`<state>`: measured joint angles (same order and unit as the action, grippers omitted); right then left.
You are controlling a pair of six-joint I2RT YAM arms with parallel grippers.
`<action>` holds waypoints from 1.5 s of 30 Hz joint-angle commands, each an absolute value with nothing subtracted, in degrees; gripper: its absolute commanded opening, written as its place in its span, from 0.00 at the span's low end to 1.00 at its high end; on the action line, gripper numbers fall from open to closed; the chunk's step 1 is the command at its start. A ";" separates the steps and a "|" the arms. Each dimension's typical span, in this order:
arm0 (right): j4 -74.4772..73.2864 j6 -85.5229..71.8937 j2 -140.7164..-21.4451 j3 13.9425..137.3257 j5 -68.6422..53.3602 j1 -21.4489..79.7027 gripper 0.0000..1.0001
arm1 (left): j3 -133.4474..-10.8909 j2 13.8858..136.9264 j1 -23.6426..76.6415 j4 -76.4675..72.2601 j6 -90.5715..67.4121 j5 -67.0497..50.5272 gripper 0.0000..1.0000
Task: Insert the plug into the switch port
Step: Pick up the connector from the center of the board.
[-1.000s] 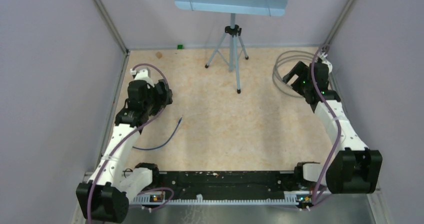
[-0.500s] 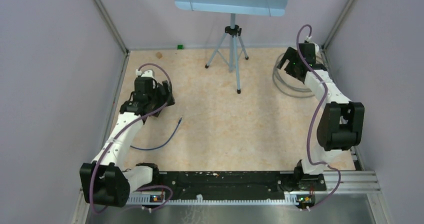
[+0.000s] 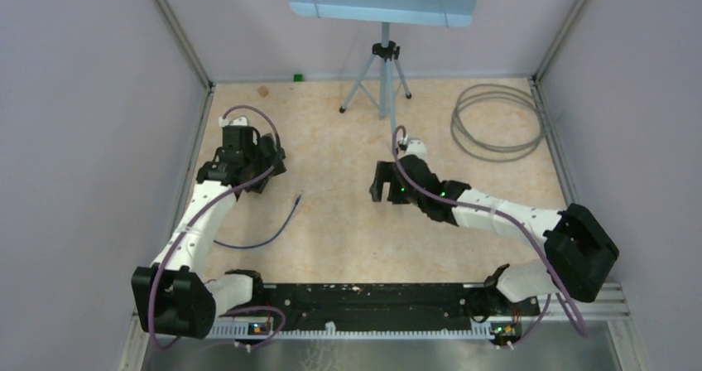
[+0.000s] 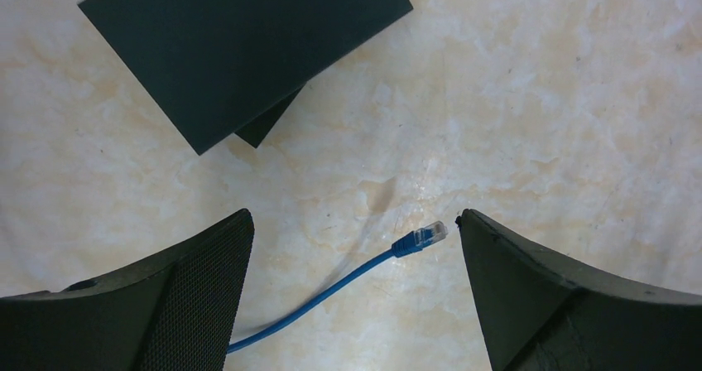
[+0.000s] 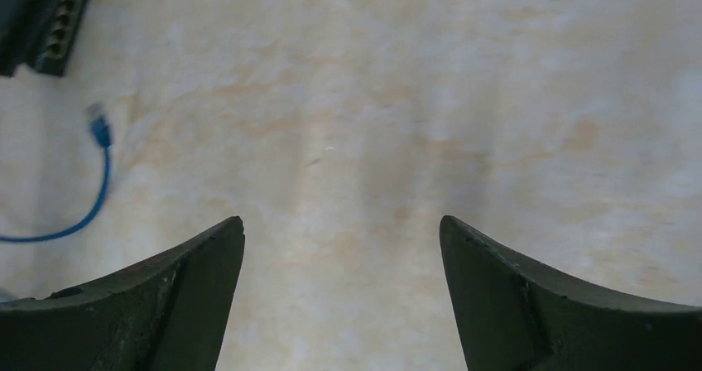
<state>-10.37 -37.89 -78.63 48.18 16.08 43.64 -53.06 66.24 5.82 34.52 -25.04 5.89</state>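
A blue cable (image 3: 266, 237) lies on the beige table, and its clear plug (image 3: 299, 195) points away from the arms. In the left wrist view the plug (image 4: 429, 234) lies flat close to the right finger (image 4: 530, 296), untouched. The dark switch (image 4: 240, 48) sits beyond it, top face showing. My left gripper (image 4: 354, 222) hovers open above both. From the right wrist view I see the switch's port row (image 5: 50, 19) at the top left and the plug (image 5: 98, 125) below it. My right gripper (image 5: 341, 222) is open over bare table, well right of the plug (image 3: 385, 180).
A tripod stand (image 3: 383, 85) with a light blue perforated tray stands at the back centre. A grey coiled cable (image 3: 497, 122) lies at the back right. Grey walls close in both sides, and a black rail (image 3: 372, 296) runs along the near edge.
The right arm has swung from the back right corner over the grey coil to the table's middle, facing the plug. The left arm has barely shifted. Both grippers stay open.
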 commanded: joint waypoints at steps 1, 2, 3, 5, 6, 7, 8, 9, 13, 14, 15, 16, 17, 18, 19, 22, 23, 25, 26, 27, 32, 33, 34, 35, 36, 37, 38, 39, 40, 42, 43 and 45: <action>6.43 -45.82 -81.79 47.96 12.37 50.86 0.87 | -58.61 67.78 4.03 34.70 -24.84 7.99 0.99; 8.57 -47.20 -83.99 48.74 10.98 51.87 0.87 | -59.49 68.49 3.16 35.12 -24.79 7.43 0.99; 12.25 -48.41 -85.91 49.13 10.50 52.93 0.87 | -60.36 69.01 2.42 35.23 -24.74 6.71 0.99; 17.75 -50.09 -89.49 49.81 10.26 55.04 0.90 | -61.11 69.19 1.51 34.84 -24.43 5.72 0.99; 20.04 -50.73 -91.41 50.30 9.94 55.82 0.90 | -61.23 69.05 1.30 34.51 -24.19 5.76 0.99; 22.48 -51.52 -93.32 51.04 9.58 56.55 0.90 | -61.26 68.88 1.13 34.19 -23.79 5.98 0.99; 25.23 -52.54 -95.16 51.52 9.14 57.06 0.90 | -61.34 68.83 0.97 34.02 -23.40 6.39 0.99; 27.71 -53.68 -97.08 51.89 9.06 57.54 0.90 | -61.28 68.94 0.75 33.83 -23.12 6.80 0.99; 35.83 -56.28 -105.60 55.11 7.44 59.03 0.80 | -61.89 70.38 -1.98 32.81 -22.74 6.64 0.99; 36.75 -56.13 -107.14 56.09 7.73 59.64 0.79 | -62.14 70.78 -2.50 31.99 -22.95 6.19 0.99; 36.82 -55.94 -108.60 57.28 7.62 60.05 0.78 | -62.59 71.37 -2.83 31.51 -23.28 5.88 0.99; 36.39 -55.93 -110.02 58.74 7.15 60.37 0.78 | -63.19 71.97 -3.00 31.32 -23.52 5.73 0.99; 35.70 -55.94 -111.44 59.93 6.77 60.64 0.77 | -63.86 72.64 -3.06 31.37 -23.76 5.76 0.99; 35.65 -55.97 -112.60 60.89 6.48 60.95 0.77 | -64.44 73.19 -3.07 31.45 -24.00 5.74 0.99; 35.83 -56.06 -113.64 61.58 6.39 61.18 0.77 | -64.82 73.47 -3.15 31.44 -24.07 5.60 0.99; 37.58 -56.54 -116.44 62.92 6.17 61.91 0.76 | -64.32 73.85 -3.25 30.22 -23.72 5.60 0.99; 37.12 -56.82 -117.20 63.63 6.54 62.05 0.76 | -64.41 74.12 -3.25 30.67 -23.80 6.01 0.99; 37.97 -56.95 -118.90 64.50 6.63 62.37 0.73 | -63.97 74.27 -3.32 30.08 -23.72 6.15 0.99; 37.13 -56.62 -119.98 65.84 6.20 62.48 0.72 | -64.09 74.42 -3.42 30.18 -24.00 5.77 0.99; 35.92 -56.20 -120.93 67.23 5.96 62.49 0.71 | -64.18 74.51 -3.47 30.37 -24.14 5.31 0.99; 36.35 -54.97 -125.07 71.18 6.70 62.55 0.64 | -63.88 74.62 -3.55 29.35 -24.62 3.60 0.99; 36.95 -54.94 -125.89 71.72 6.54 62.55 0.61 | -64.04 74.55 -3.56 29.57 -24.47 3.53 0.99; 37.36 -54.93 -126.61 72.33 6.74 62.56 0.59 | -64.09 74.51 -3.58 29.69 -24.25 3.59 0.99; 37.35 -55.00 -127.23 72.74 7.30 62.55 0.58 | -64.15 74.36 -3.52 29.70 -24.05 3.56 0.99; 37.43 -55.06 -127.79 73.07 8.24 62.55 0.56 | -64.15 74.21 -3.52 29.77 -23.81 3.48 0.99; 37.75 -55.06 -128.24 73.36 9.07 62.52 0.54 | -64.13 74.11 -3.57 29.79 -23.68 3.43 0.99; 38.06 -54.86 -128.68 73.73 9.74 62.50 0.52 | -64.20 73.99 -3.59 29.93 -23.58 3.38 0.99; 38.41 -54.41 -129.13 74.16 10.05 62.56 0.49 | -64.23 73.94 -3.52 30.00 -23.45 3.35 0.99; 38.87 -53.69 -129.49 74.64 10.13 62.51 0.45 | -64.21 73.92 -3.54 30.13 -23.34 3.31 0.99; 39.65 -52.19 -129.45 74.82 10.94 62.49 0.37 | -63.97 73.60 -3.54 30.17 -23.29 3.63 0.99; 40.24 -51.39 -129.09 74.45 11.69 62.38 0.29 | -63.84 73.45 -3.57 30.15 -23.14 3.81 0.99; 41.91 -49.61 -127.57 72.80 12.29 61.75 0.14 | -63.60 73.15 -3.60 30.04 -22.96 4.22 0.99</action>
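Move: The connector, the near plug of the blue cable, lies on the board about 29 cm to the right hand's left, 1 cm nearer the base and 8 cm below. From that connector, the stacked switches sit some 15 cm farther left and 10 cm farther out. The nearest tripod foot is about 16 cm ahead of the right hand and 5 cm to its right. From the left hand, the connector is roughly 7 cm right, 3 cm back and 10 cm down. The right fingers close around the connector at the end of a fast leftward sweep of some 29 cm, sinking about 7 cm, mostly later on, as the hand slows. The wrist rolls some 30 degrees, left side rising, and swings counter-clockwise. Meanwhile the open left hand backs clear, forward and left about 5 cm each, rising slightly. ##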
